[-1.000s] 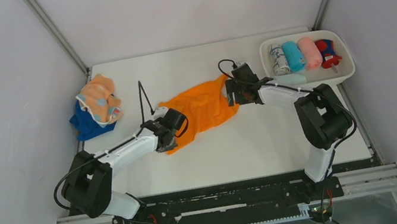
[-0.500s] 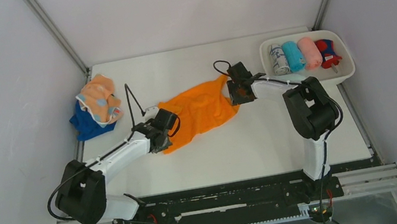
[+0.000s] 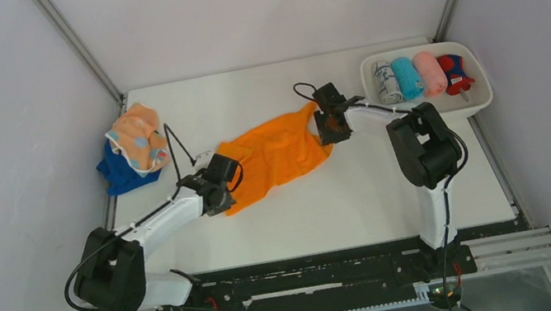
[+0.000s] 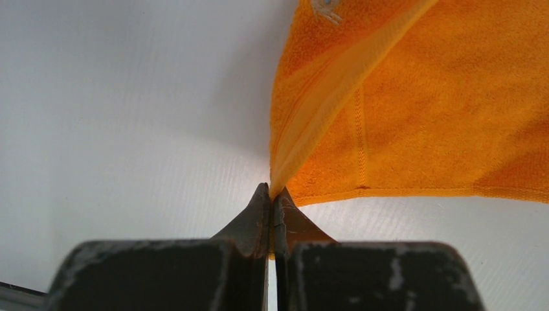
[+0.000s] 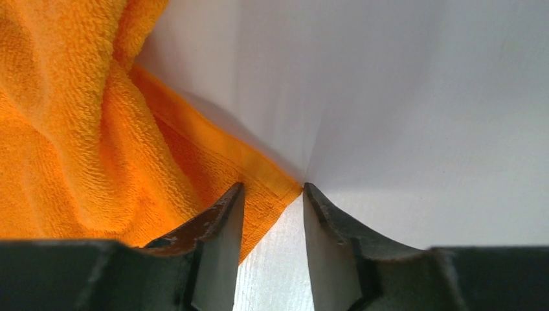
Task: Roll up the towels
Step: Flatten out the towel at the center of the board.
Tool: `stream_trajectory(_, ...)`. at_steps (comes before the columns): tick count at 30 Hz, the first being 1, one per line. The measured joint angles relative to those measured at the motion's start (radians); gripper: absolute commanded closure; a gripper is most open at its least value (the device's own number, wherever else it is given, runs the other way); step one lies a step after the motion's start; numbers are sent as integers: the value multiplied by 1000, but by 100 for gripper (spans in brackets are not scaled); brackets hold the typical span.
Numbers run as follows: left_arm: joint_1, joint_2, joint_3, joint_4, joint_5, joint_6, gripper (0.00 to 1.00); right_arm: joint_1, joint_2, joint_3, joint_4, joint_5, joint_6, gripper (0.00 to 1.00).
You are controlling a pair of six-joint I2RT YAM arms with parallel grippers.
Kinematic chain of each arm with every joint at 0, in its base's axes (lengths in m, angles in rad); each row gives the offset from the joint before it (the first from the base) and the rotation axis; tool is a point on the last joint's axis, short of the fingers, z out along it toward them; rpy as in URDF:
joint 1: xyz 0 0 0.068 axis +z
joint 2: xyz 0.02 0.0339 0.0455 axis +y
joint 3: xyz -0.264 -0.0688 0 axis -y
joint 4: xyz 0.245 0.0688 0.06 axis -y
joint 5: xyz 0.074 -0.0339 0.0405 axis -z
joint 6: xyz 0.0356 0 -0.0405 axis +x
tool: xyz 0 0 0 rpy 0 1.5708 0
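The bright orange towel [image 3: 276, 155] lies spread across the middle of the table. My left gripper [image 3: 221, 191] is shut on its near left corner [image 4: 285, 184], jaws pinched tight on the cloth. My right gripper [image 3: 327, 124] is open at the towel's near right corner [image 5: 272, 194]; that corner lies between its fingers, which stand apart. A peach spotted towel [image 3: 137, 137] sits crumpled on a dark blue towel [image 3: 119, 173] at the far left. Rolled turquoise [image 3: 408, 77] and pink [image 3: 431, 72] towels lie in the tray.
The white oval tray [image 3: 479, 100] stands at the far right and also holds a white patterned roll [image 3: 387, 82] and a red and blue roll [image 3: 454, 70]. Grey walls close in the table on three sides. Cables loop above both wrists.
My left gripper has drawn the orange towel's corner further left and toward the near edge. My right gripper has shifted slightly toward the far side at the right corner.
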Motion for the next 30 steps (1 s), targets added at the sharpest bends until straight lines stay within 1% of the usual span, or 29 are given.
stream_trajectory(5, 56, -31, -33, 20, 43, 0, 100, -19, 4, 8, -19, -6, -8, 94)
stream_trajectory(7, 98, -47, -43, 25, 68, 2, 100, -35, 4, 10, -25, -12, -5, 100)
stream_trajectory(11, 230, -74, -43, 44, 144, 12, 100, -68, 4, 38, -77, 3, -8, 100)
stream_trajectory(14, 319, -88, -18, 36, 204, 22, 100, -92, -3, 88, -123, 19, -9, 100)
stream_trajectory(16, 376, -92, 39, 21, 246, 29, 100, -109, -28, 125, -146, 24, -9, 100)
stream_trajectory(18, 422, -92, 130, 7, 290, 38, 100, -127, -74, 160, -164, 26, -8, 100)
stream_trajectory(22, 498, -97, 354, -1, 375, 46, 100, -160, -224, 220, -177, 24, -3, 100)
stream_trajectory(25, 539, -130, 467, 5, 429, 45, 100, -174, -371, 245, -166, 10, 4, 100)
stream_trajectory(27, 553, -174, 507, 6, 456, 45, 100, -173, -463, 248, -160, 3, 5, 100)
stream_trajectory(30, 558, -267, 512, -3, 488, 43, 100, -172, -586, 219, -143, -1, 7, 100)
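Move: The left hand already pinches the orange towel's near left corner, just above the table; the towel's middle is about 14 cm ahead and 13 cm to its right. The corner that the right hand is about to shut on lies between its open fingertips, about 1 cm below. The white tray is about 14 cm ahead and 27 cm to the right of the right hand; the peach towel is about 26 cm ahead and 18 cm to the left of the left hand. Right hand pinches the corner; both hands part, then raise the orange towel some 30 cm, left hand also forward. ##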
